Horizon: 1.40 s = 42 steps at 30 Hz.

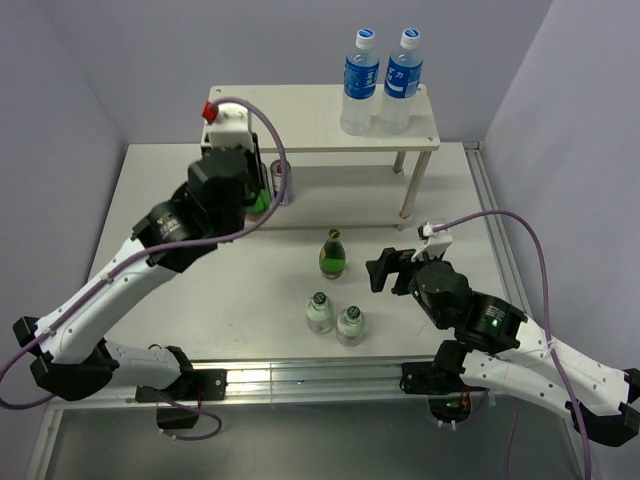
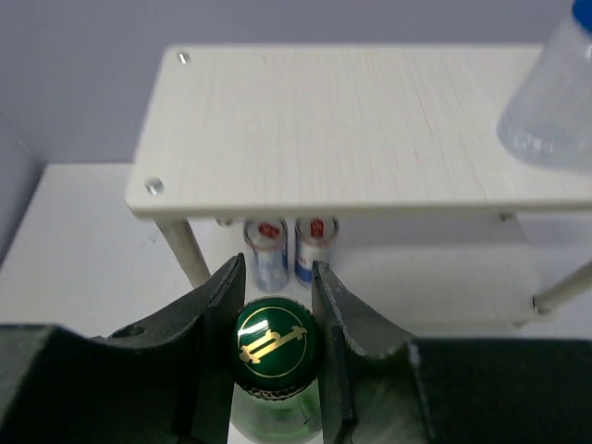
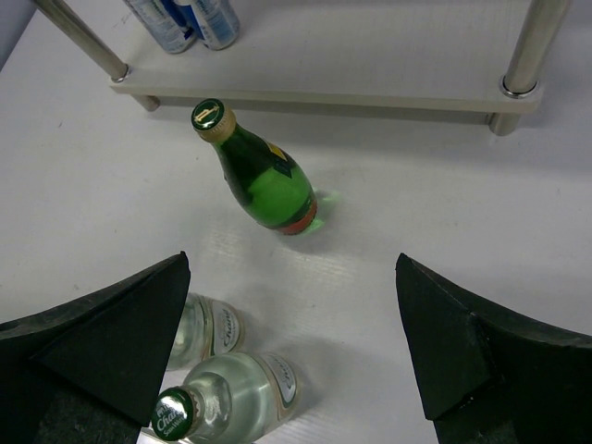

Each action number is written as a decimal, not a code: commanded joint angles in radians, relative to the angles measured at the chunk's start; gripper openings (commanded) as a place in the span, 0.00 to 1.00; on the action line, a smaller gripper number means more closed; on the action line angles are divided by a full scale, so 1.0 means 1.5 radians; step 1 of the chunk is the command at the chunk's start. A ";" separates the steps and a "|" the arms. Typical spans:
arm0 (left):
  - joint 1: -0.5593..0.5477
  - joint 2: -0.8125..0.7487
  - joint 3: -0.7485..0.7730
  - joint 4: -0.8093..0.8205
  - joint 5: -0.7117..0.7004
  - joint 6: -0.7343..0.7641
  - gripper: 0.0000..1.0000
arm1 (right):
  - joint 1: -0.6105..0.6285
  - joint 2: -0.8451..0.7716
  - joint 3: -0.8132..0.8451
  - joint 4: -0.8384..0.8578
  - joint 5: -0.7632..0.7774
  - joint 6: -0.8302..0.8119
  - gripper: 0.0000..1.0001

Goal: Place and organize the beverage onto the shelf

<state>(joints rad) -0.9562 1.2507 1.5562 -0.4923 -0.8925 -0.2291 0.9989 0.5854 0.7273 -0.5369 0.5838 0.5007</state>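
The shelf (image 1: 300, 120) stands at the back of the table, its pale top board (image 2: 342, 120) just ahead of my left gripper. My left gripper (image 2: 277, 276) is shut on the neck of a green glass bottle (image 2: 275, 344) with a green and gold cap, in front of the shelf's left end; from above the arm hides most of this bottle (image 1: 262, 203). A second green bottle (image 1: 332, 255) (image 3: 264, 176) stands on the table. Two clear bottles (image 1: 319, 312) (image 1: 351, 323) stand nearer. My right gripper (image 1: 385, 270) (image 3: 291, 268) is open and holds nothing, right of the clear bottles (image 3: 227, 398).
Two blue-capped water bottles (image 1: 380, 85) stand on the shelf's top right. Two cans (image 2: 268, 250) (image 2: 316, 245) sit at the left of the lower tier (image 3: 370, 55). The shelf's slim legs (image 3: 527, 46) stand at its corners. Walls close in the table.
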 commanded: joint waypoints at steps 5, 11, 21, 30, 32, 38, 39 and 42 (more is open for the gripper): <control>0.084 0.087 0.288 -0.008 0.090 0.113 0.00 | 0.002 -0.009 0.001 0.027 0.014 -0.003 0.98; 0.130 0.169 0.407 0.037 0.114 0.174 0.00 | 0.003 -0.016 -0.004 0.026 0.012 -0.001 0.98; 0.231 0.322 0.599 0.085 0.185 0.185 0.00 | 0.003 -0.033 -0.007 0.013 0.019 0.007 0.98; 0.301 0.362 0.585 0.090 0.230 0.158 0.02 | 0.003 -0.028 -0.013 0.019 0.019 0.007 0.98; 0.308 0.349 0.561 0.107 0.229 0.134 0.10 | 0.003 -0.023 -0.011 0.023 0.020 0.007 0.98; 0.315 0.323 0.501 0.125 0.232 0.134 0.59 | 0.003 -0.020 -0.008 0.025 0.024 0.005 0.98; 0.315 0.325 0.499 0.123 0.237 0.134 0.68 | 0.002 -0.018 -0.008 0.024 0.025 0.005 0.98; 0.317 0.327 0.496 0.117 0.239 0.133 0.72 | 0.003 -0.020 -0.009 0.024 0.027 0.007 0.98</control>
<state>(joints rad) -0.4839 1.7935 2.3028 -0.3748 -0.5602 -0.0196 0.9989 0.5541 0.7101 -0.5350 0.5949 0.5049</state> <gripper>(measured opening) 0.708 0.980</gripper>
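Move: The left hand already holds the green bottle upright, in front of the shelf. The free left end of the shelf's top board lies about 18 cm ahead and 5 cm left, its surface roughly level with the hand. From this hand, two blue-labelled water bottles stand on that board about 17 cm ahead, 18 and 26 cm to the right; the two cans sit below, about 16 cm ahead and 2 cm left. From the right hand, the free end is roughly 24 cm ahead, 29 cm left and 19 cm up. Keeping its pinch on the green bottle, the left hand climbs some 12 cm, first nearly straight up, then swings forward over the board's front edge, about 18 cm in all. It dips a couple of centimetres to stand the bottle on the board, edges to the left, fingers tilting up about 10 degrees, and finally stops and opens to let go. ##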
